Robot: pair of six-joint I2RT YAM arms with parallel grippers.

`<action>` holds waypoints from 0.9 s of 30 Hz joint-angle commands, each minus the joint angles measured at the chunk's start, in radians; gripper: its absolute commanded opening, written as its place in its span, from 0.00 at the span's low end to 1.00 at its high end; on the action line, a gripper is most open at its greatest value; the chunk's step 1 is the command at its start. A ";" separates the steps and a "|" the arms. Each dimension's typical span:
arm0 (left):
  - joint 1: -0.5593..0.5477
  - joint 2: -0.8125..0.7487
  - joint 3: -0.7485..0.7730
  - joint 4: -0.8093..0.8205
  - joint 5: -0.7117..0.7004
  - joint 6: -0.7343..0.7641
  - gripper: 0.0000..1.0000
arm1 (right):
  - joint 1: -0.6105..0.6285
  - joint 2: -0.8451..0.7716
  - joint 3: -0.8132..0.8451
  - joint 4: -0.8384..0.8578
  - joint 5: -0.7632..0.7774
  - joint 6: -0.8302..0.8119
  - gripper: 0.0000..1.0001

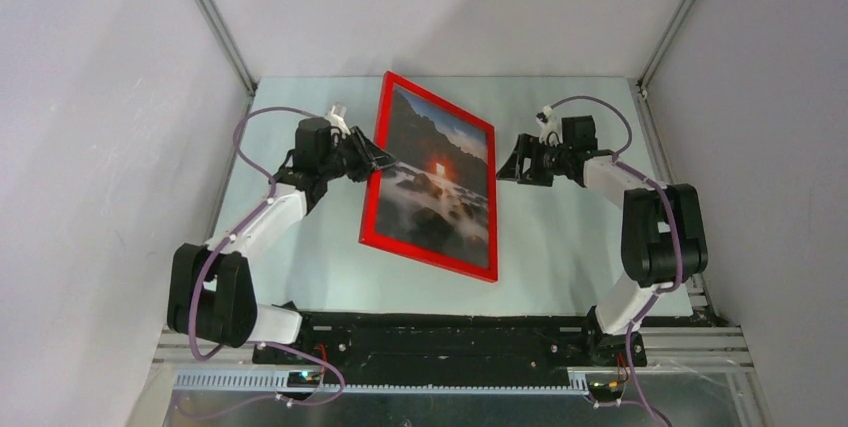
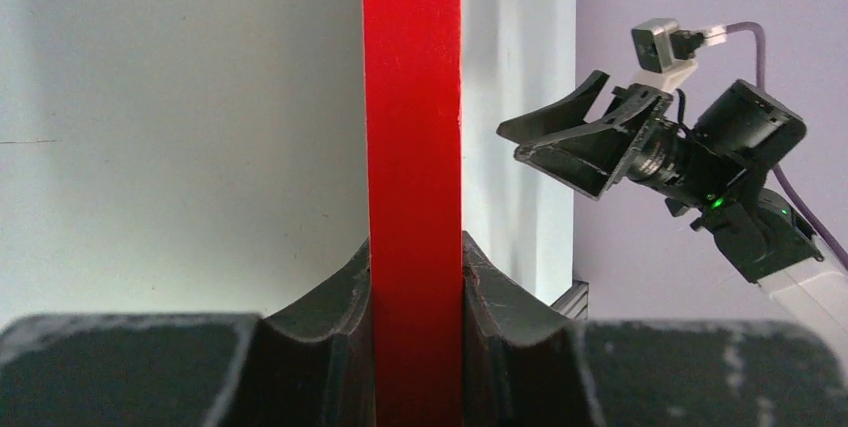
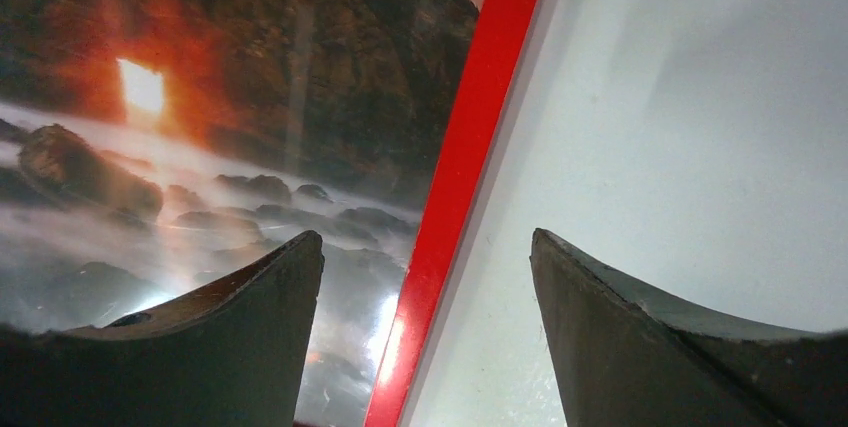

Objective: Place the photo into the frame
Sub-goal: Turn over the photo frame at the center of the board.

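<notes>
The red frame [image 1: 430, 259] stands tilted over the middle of the table, and the photo [image 1: 435, 182] of dark rocks and a glowing sun shows inside it. My left gripper [image 1: 375, 160] is shut on the frame's left edge. In the left wrist view the red edge [image 2: 412, 97] runs straight up between the two fingers of the left gripper [image 2: 412, 247]. My right gripper [image 1: 505, 169] is open just beside the frame's right edge. In the right wrist view its jaws [image 3: 425, 247] straddle the red border [image 3: 470, 147] without touching it, one finger over the photo [image 3: 200, 147].
The pale table [image 1: 560, 237] is enclosed by grey walls on the left, right and back, with metal posts in the back corners. The arm bases sit on a black rail along the near edge.
</notes>
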 commanded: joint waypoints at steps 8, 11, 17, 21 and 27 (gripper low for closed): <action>0.001 0.026 -0.050 0.126 -0.091 0.123 0.09 | 0.026 0.153 0.020 0.073 -0.037 0.011 0.78; 0.000 0.011 -0.081 0.141 -0.110 0.137 0.12 | 0.031 0.182 0.029 0.076 -0.062 0.018 0.78; 0.001 -0.018 -0.125 0.159 -0.137 0.159 0.18 | 0.043 0.212 0.038 0.097 -0.127 0.026 0.77; -0.002 -0.020 -0.144 0.190 -0.131 0.157 0.22 | 0.045 0.217 0.040 0.112 -0.163 0.034 0.76; -0.004 -0.006 -0.142 0.222 -0.108 0.163 0.34 | 0.030 0.208 0.039 0.116 -0.209 0.033 0.76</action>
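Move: The right gripper, empty and well open, has the nearest stretch of the photo frame's right rim about 5 cm to its left and roughly 3 cm below, level fore-and-aft. The middle of the photo lies some 18 cm to this hand's left, about 3 cm above it and level fore-and-aft. The left gripper holds the frame's left rim; from it that right rim is about 26 cm to the right, 2 cm back and 13 cm lower. Lower the right gripper about 5 cm towards the frame's right rim, then slide it some 3 cm left with the fingers kept open, tipping the fingers down by about 10 degrees, until they straddle the rim. Meanwhile keep the left gripper's hold on the left rim and lower it nearly 4 cm. ##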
